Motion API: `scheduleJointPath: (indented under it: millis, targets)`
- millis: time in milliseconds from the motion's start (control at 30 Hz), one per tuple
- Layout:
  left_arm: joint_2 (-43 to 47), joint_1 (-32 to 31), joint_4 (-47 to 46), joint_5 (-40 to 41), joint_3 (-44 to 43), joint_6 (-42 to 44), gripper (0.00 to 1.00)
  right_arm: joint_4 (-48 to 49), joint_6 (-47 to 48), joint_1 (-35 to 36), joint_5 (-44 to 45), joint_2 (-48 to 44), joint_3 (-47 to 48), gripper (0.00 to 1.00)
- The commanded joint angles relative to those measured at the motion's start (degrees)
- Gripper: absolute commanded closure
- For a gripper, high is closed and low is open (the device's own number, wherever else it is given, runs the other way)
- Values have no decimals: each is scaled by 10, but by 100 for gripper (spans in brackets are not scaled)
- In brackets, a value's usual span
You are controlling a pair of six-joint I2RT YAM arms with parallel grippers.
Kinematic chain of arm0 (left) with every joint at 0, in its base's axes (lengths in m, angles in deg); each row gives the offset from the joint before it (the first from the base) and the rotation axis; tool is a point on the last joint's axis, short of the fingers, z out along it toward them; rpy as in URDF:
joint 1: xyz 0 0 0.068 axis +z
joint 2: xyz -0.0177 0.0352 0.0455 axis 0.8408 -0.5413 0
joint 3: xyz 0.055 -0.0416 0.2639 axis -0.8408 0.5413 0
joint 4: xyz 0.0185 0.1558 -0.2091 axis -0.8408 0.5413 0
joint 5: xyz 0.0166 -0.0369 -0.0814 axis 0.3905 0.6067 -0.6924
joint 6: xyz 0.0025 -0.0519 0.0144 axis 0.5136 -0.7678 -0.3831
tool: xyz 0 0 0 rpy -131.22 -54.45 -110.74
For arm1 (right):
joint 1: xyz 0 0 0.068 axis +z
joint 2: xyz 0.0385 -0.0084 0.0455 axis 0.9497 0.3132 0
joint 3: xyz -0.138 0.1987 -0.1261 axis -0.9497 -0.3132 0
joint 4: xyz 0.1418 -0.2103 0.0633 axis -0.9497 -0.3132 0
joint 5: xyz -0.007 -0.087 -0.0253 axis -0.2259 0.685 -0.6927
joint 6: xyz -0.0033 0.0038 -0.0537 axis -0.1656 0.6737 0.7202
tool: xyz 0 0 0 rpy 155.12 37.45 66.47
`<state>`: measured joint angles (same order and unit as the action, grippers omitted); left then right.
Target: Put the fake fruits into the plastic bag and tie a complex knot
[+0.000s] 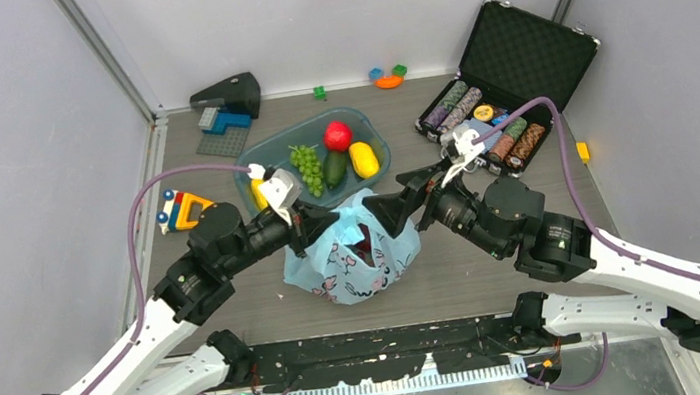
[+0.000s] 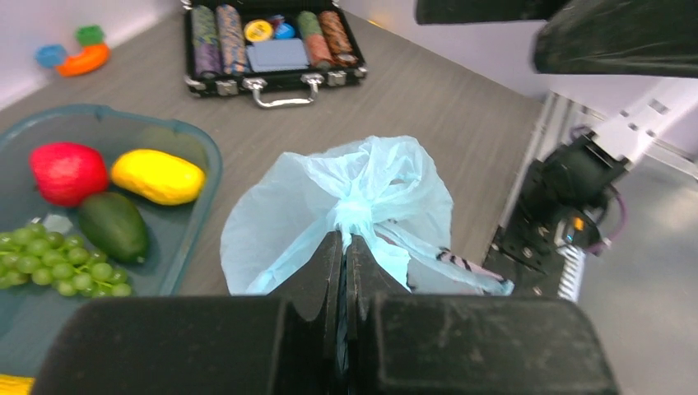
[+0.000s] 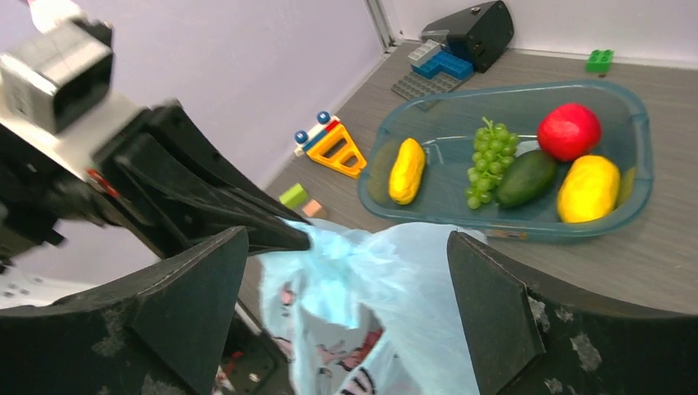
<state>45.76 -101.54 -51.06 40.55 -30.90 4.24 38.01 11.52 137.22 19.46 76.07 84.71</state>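
Note:
The light-blue plastic bag point(image 1: 351, 258) stands at mid-table with dark fruits showing inside it. Its top is gathered into a bunched twist point(image 2: 355, 207); whether that is a tied knot I cannot tell. My left gripper point(image 2: 346, 239) is shut on that bunched plastic from the left. Just right of the bunch, my right gripper point(image 3: 346, 239) is open, its fingers wide on either side of the bag point(image 3: 395, 313) without touching it. Green grapes point(image 1: 306, 168), a red apple point(image 1: 337, 136), a dark green fruit point(image 1: 335, 167) and a yellow fruit point(image 1: 364, 160) lie in the tub.
The clear blue tub point(image 1: 272, 150) sits just behind the bag. An open black case of poker chips point(image 1: 511, 62) stands at the back right. A toy car point(image 1: 182, 210) lies left, with toy blocks point(image 1: 389, 76) and a dark device point(image 1: 229, 95) along the back wall.

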Motion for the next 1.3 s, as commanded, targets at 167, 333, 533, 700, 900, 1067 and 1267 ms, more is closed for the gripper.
scheduleJointPath:
  millis: [167,333,533,700,900,1067,1267]
  targets:
    - [-30,-57,-155,220,17,84,100,13,-265,-86,-70,16,38,2]
    - [-26,-65,-154,232,26,142,100,44,-405,-113,-129,62,40,9]
    - [-16,-94,-143,257,35,189,100,67,-523,-89,-145,121,41,15]
    - [-19,-140,-134,306,38,224,100,72,-584,-78,-122,132,14,21]
    - [-22,-173,-135,354,46,251,100,61,-631,-76,-139,162,4,23]
    - [-21,-196,-144,385,52,274,100,33,-650,-70,-110,155,-5,23]
    - [-11,-221,-144,397,60,289,100,30,-667,-67,-93,158,-17,30]
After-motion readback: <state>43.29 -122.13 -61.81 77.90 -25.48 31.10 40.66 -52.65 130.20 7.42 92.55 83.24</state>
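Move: About 7 cm to the right hand's left, level with it front to back and some 5 cm below, is the bag's gathered neck. It sits just off the left fingertips that already hold it, 1 cm ahead, 2 cm to that hand's right and 1 cm below. From the right hand, the filled bag body is roughly 6 cm left, 4 cm back and 23 cm down; the fruit tub lies about 26 cm ahead, 13 cm left and 31 cm down. Rolling about 60 degrees around its own pointing line, the wide-open right hand first edges forward and up, then sweeps some 8 cm left and down over the bag's gathered neck, its fingers narrowing a little but staying well apart. The left hand keeps its pinch, goes forward nearly 5 cm and eases back about 2, rolling some 30 degrees. ##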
